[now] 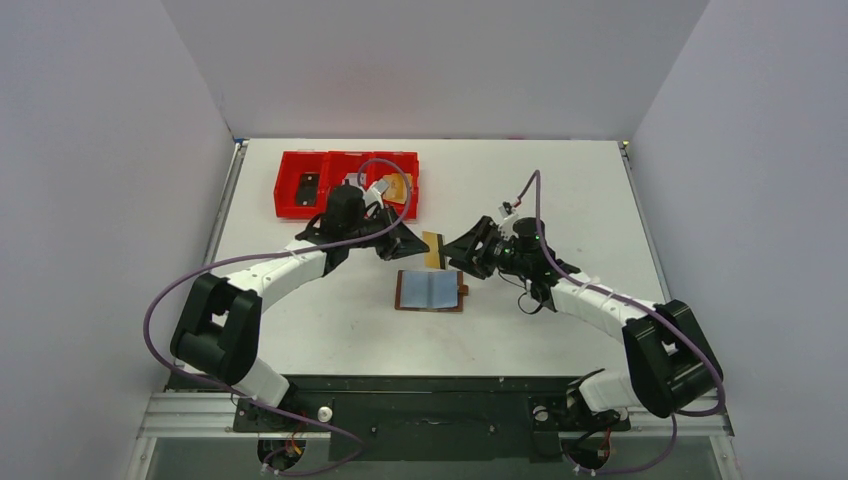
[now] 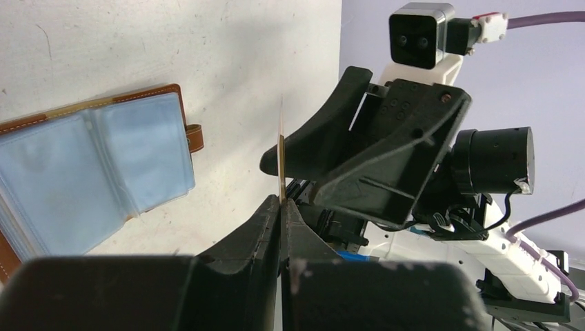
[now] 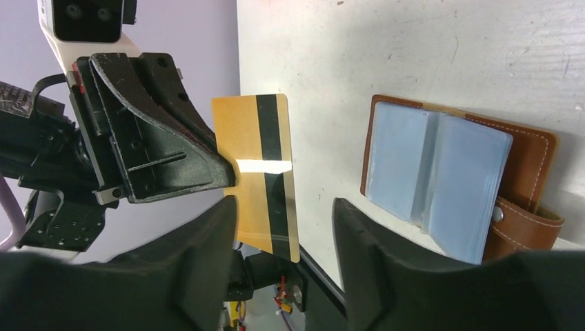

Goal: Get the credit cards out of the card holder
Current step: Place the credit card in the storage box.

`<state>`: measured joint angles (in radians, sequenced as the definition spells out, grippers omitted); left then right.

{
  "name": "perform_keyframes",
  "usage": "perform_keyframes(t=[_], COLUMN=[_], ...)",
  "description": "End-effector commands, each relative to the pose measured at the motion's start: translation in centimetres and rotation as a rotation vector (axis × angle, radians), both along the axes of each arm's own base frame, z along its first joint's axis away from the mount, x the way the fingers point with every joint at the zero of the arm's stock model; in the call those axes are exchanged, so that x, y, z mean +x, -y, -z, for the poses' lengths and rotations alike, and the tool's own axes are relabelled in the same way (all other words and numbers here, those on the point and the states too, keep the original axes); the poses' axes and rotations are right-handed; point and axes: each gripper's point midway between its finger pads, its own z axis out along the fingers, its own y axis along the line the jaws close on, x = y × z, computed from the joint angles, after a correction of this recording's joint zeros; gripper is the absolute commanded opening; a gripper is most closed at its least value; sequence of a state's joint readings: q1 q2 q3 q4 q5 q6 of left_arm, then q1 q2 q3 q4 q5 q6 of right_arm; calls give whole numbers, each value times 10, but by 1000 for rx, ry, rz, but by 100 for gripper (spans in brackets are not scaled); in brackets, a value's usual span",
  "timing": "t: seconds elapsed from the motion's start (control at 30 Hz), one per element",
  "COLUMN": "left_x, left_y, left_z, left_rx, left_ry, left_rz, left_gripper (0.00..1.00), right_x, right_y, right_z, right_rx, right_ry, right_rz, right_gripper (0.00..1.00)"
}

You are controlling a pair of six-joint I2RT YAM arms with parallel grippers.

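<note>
The brown card holder (image 1: 431, 291) lies open on the table, its grey-blue pockets up and its strap tab to the right. It also shows in the left wrist view (image 2: 90, 172) and the right wrist view (image 3: 448, 176). My left gripper (image 1: 418, 244) is shut on an orange credit card with a dark stripe (image 1: 433, 250) and holds it above the table, just behind the holder. The card is edge-on in the left wrist view (image 2: 281, 145) and flat-on in the right wrist view (image 3: 259, 172). My right gripper (image 1: 456, 253) is open right beside the card, its fingers (image 3: 207, 262) apart and empty.
A red three-compartment tray (image 1: 296, 160) stands at the back left of the table. A dark card (image 1: 308, 187) lies in its left compartment and other cards (image 1: 392, 186) in its right one. The left arm's purple cable arcs over the tray.
</note>
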<state>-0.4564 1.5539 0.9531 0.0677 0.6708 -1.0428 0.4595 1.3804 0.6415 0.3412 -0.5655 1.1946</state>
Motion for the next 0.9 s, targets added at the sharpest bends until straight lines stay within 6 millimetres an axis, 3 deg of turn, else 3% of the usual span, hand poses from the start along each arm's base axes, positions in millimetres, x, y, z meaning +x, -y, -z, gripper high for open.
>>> perform_keyframes(t=[0.0,0.13,0.37,0.6,0.7,0.73,0.77,0.8,0.83,0.87], left_x=[1,2,15,61,90,95,105,112,122,128], left_y=[1,-4,-25,-57,-66,-68,-72,-73,-74,-74], left_z=[-21,-19,-10,-15,-19,-8,-15,-5,-12,-2], left_rx=[-23,23,212,478,571,604,625,650,654,673], left_ry=[88,96,131,214,250,230,246,236,252,242], left_rz=[8,-5,-73,-216,-273,-274,-295,-290,-309,-300], left_gripper=[0,0,0,0,0,0,0,0,0,0], right_x=[6,8,14,10,8,7,6,5,3,2], right_y=[0,13,46,61,65,67,69,71,72,74], right_z=[-32,-29,-25,-19,-17,-18,-17,-19,-21,-20], right_rx=[-27,-112,-257,-341,-367,-369,-379,-381,-383,-386], right_ry=[117,134,162,153,152,157,156,164,169,169], right_rz=[2,44,177,194,200,206,211,216,217,220], right_gripper=[57,66,72,73,73,73,73,73,73,73])
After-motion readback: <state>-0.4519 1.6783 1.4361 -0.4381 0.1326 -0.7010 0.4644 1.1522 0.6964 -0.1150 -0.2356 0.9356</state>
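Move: Ahead of the left hand, which already holds the yellow card, lies its goal: the storage box's right-hand compartment, roughly 27 cm forward, 7 cm left and 15 cm lower. The middle compartment is as far forward but about 20 cm left. The open card holder lies almost straight beneath the hand, some 16 cm down. From the right hand that right-hand compartment is about 29 cm forward, 12 cm left and 14 cm down. Keeping its pinch on the yellow card, the left hand first sinks a centimetre while easing left, then speeds up and swings about 10 cm forward and 5 cm left towards the storage box, rising past its starting height, its fingers tipping further down and round towards forward. The right hand, already off the card, opens wider and backs about 6 cm to the right, fingers tipping down some 20 degrees. ##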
